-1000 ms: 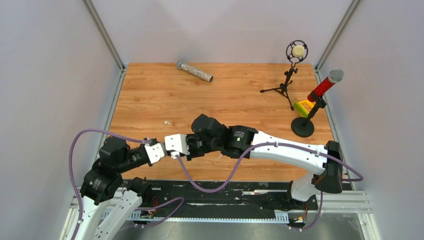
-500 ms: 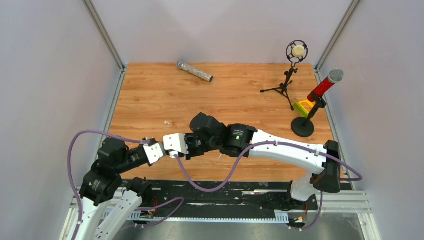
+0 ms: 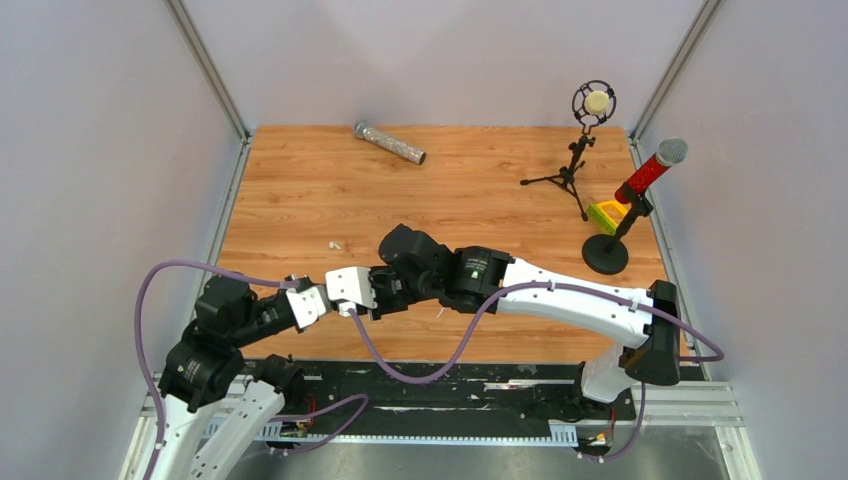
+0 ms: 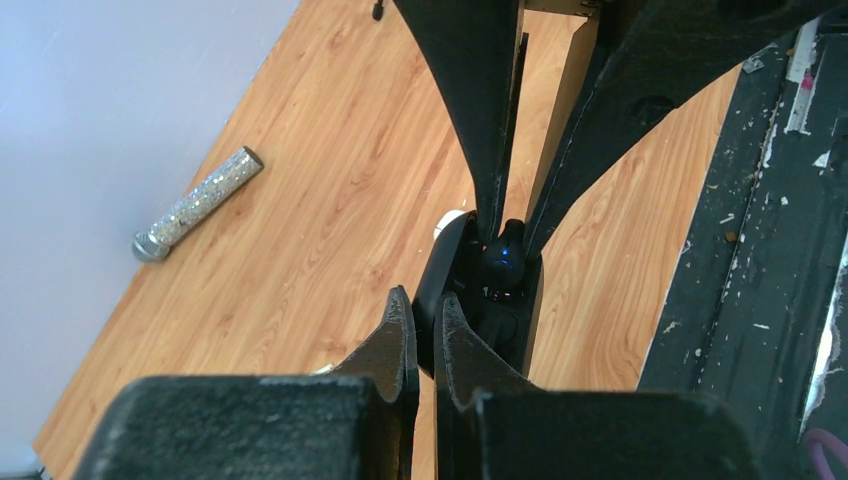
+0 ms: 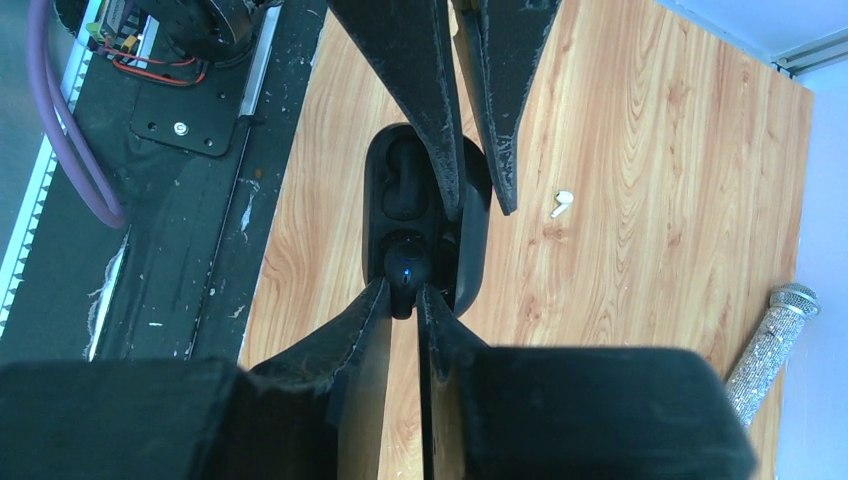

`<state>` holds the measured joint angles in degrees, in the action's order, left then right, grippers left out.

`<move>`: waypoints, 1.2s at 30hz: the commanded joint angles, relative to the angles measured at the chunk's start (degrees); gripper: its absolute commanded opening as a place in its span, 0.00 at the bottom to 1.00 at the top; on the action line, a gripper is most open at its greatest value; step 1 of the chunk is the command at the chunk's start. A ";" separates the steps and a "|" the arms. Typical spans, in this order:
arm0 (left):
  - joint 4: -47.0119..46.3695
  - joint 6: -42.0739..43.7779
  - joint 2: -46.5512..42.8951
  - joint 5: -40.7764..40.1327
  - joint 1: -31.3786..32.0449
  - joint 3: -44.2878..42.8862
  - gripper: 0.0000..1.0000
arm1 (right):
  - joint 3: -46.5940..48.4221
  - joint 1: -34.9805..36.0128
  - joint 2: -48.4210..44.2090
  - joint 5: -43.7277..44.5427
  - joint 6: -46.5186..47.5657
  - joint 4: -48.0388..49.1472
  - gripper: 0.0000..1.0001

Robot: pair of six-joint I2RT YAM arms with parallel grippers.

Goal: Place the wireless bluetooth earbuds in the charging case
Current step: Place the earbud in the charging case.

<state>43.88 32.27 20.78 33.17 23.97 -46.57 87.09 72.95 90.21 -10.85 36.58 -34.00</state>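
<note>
The black charging case (image 5: 470,215) is open and held off the table. My left gripper (image 4: 425,300) is shut on its edge. My right gripper (image 5: 403,290) is slightly open around the black earbud (image 5: 405,268), which shows a blue light. The earbud is at the case socket nearest that gripper's fingers. The earbud (image 4: 505,255) and the case (image 4: 445,275) also show in the left wrist view. The other socket (image 5: 405,185) looks dark. A tiny whitish piece (image 5: 562,203) lies on the wood beyond the case. It is a whitish earbud. In the top view (image 3: 334,243) it lies just beyond the joined grippers.
A glittery silver microphone (image 3: 390,143) lies at the far edge. A tripod microphone stand (image 3: 575,160), a red microphone on a round base (image 3: 610,250) and a yellow-green block (image 3: 603,214) stand at the far right. The black base rail (image 3: 450,385) runs along the near edge.
Both arms have shifted slightly to the left together. The left grip is unchanged, but the right gripper has opened slightly.
</note>
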 commanded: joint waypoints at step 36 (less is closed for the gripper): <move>-4.98 -3.97 1.96 -3.92 0.56 0.49 0.00 | -0.97 3.52 -0.61 1.25 -1.25 5.16 0.41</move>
<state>41.43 30.85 20.62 31.57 24.03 -46.65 87.61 73.14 89.47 -10.35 34.35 -33.82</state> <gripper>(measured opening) 0.038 0.386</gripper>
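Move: My right fingertips straddle the black earbud, which stands in the case's nearer well about 1 cm left of and 1 cm below my right hand point. The charging case's other well is about 4 cm left and 1 cm below, straight across; the open lid is roughly 2 cm ahead, 2 cm left and level with my hand. From my left hand, which grips the lid, the earbud lies about 2 cm back, 3 cm right and 1 cm lower. I spread my right fingers apart around the earbud, from a narrow gap to well over twice as wide, letting go of it over its well while the hand hardly shifts. My left hand keeps its pinch on the charging case and holds it steady. Only towards the end do both hands rise together, about 1 cm, the left easing slightly forward too. ##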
